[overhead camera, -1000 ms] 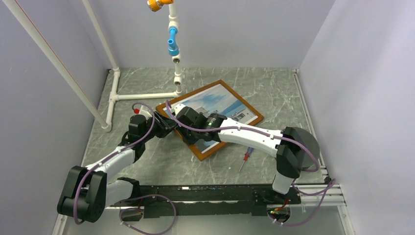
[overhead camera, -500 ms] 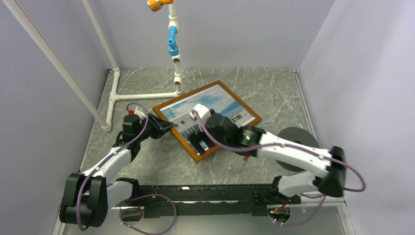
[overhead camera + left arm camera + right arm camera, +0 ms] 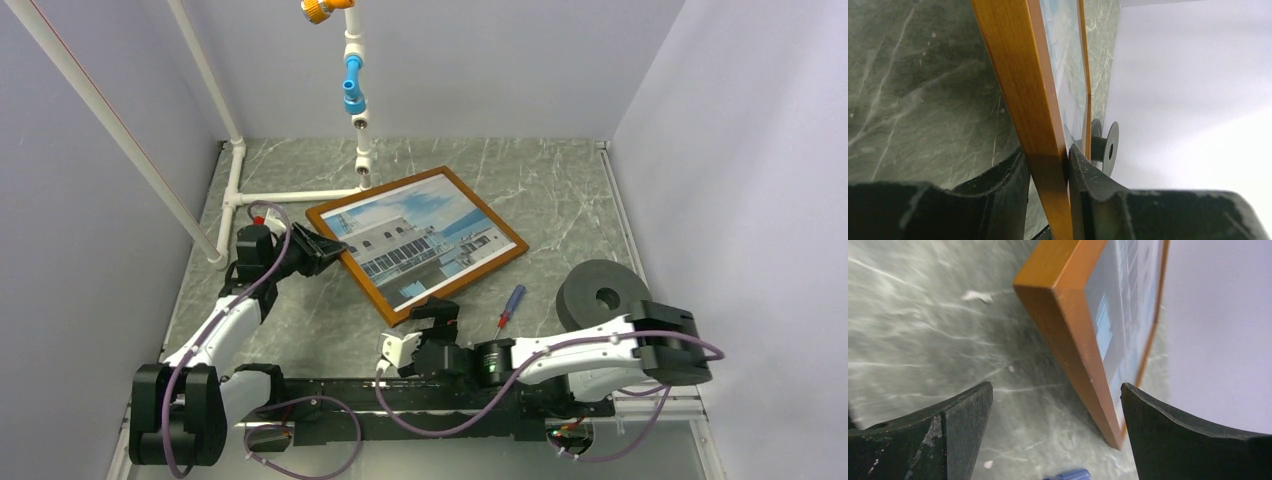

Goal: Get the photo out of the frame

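Note:
The reddish-brown frame is held up over the table's middle with the photo of a white building under blue sky inside it, face up. My left gripper is shut on the frame's left edge near the far-left corner. In the left wrist view both fingers of this gripper press the wooden frame, and the photo shows edge-on. My right gripper stands open, just in front of the frame's near corner and apart from it. Its wrist view shows the open right gripper, the frame and the photo.
A red-and-blue screwdriver lies right of the frame's near corner, and its blue handle shows below the right jaws. A grey spool sits at the right. A white pipe structure stands at the back left.
My right arm has drawn back from over the photo to the table's near side, and its jaws have opened wide. The left gripper has closed tighter on the frame, which has shifted slightly left.

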Controlling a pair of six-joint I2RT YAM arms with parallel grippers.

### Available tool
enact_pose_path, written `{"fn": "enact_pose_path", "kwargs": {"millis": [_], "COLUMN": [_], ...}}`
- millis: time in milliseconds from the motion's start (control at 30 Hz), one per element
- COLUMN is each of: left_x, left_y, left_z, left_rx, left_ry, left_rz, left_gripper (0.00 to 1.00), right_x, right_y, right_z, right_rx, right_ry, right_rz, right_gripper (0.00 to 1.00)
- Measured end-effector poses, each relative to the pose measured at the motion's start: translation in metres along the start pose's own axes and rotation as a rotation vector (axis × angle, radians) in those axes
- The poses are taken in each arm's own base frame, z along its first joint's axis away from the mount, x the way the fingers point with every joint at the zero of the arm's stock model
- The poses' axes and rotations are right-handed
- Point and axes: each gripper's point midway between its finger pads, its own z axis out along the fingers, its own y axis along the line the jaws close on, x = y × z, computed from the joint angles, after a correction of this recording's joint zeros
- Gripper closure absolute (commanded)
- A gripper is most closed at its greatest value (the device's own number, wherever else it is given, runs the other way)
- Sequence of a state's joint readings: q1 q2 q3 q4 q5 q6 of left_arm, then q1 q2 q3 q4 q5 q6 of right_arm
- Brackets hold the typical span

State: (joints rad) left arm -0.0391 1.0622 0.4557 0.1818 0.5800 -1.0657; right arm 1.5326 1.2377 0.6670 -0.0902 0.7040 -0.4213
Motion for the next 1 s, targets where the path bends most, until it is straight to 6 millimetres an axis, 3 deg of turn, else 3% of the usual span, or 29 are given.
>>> {"fn": "enact_pose_path", "kwargs": {"millis": [167,400,600,700,900,1000], "left_x": [0.002,0.003,0.003,0.004,0.004,0.0], "left_y": [0.0,-0.002,-0.002,-0.002,-0.004,-0.017], "left_z": [-0.003,-0.006,-0.006,-0.007,-0.008,-0.01], "left_rx": [-0.004,0.001,0.002,-0.001,0.002,0.037], "left_ry": [0.012,0.017,0.019,0.02,0.024,0.018], "left_rz": [-0.004,-0.005,-0.007,-0.008,-0.015,-0.009], "left_gripper": [0.9,0.9,0.9,0.9,0.9,0.89], "right_x": [0.024,0.003,0.007,0.011,-0.003,-0.009], "right_y": [-0.005,-0.029,-0.038,-0.039,-0.055,-0.055], "right_z": [0.021,0.032,0.05,0.054,0.042,0.042], "right_rx": [0.179,0.388,0.523,0.542,0.551,0.459], "right_ry": [0.068,-0.01,0.0,0.018,-0.028,-0.048], "right_rz": [-0.186,-0.222,-0.34,-0.386,-0.252,-0.205], "right_gripper": [0.0,0.01,0.04,0.2,0.52,0.6]}}
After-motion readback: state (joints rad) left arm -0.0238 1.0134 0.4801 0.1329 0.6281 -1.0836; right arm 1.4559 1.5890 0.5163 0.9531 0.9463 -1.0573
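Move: The frame's near edge, the right hand's aim, lies about 4 cm ahead and 2 cm to the left of its open fingers, near their own height; the frame's near corner is 1 cm ahead and 6 cm left. The screwdriver lies on the table some 18 cm to the right of this hand, 3 cm ahead and 7 cm below. From the left hand, which holds the frame's left edge, the near-edge spot is about 14 cm back, 15 cm right and slightly lower. The right hand first dips nearly 2 cm with its fingers wide open, then drives about 6 cm forward and slightly left onto the frame's near edge, one finger above and one below, the fingers tipping up by over 35 degrees, and finally lifts 2 to 3 cm, eases the tilt back a little and closes to half open around the edge just right of the near corner. The left hand keeps its pinch on the frame's left edge, steady except for a late rise of almost 2 cm. ##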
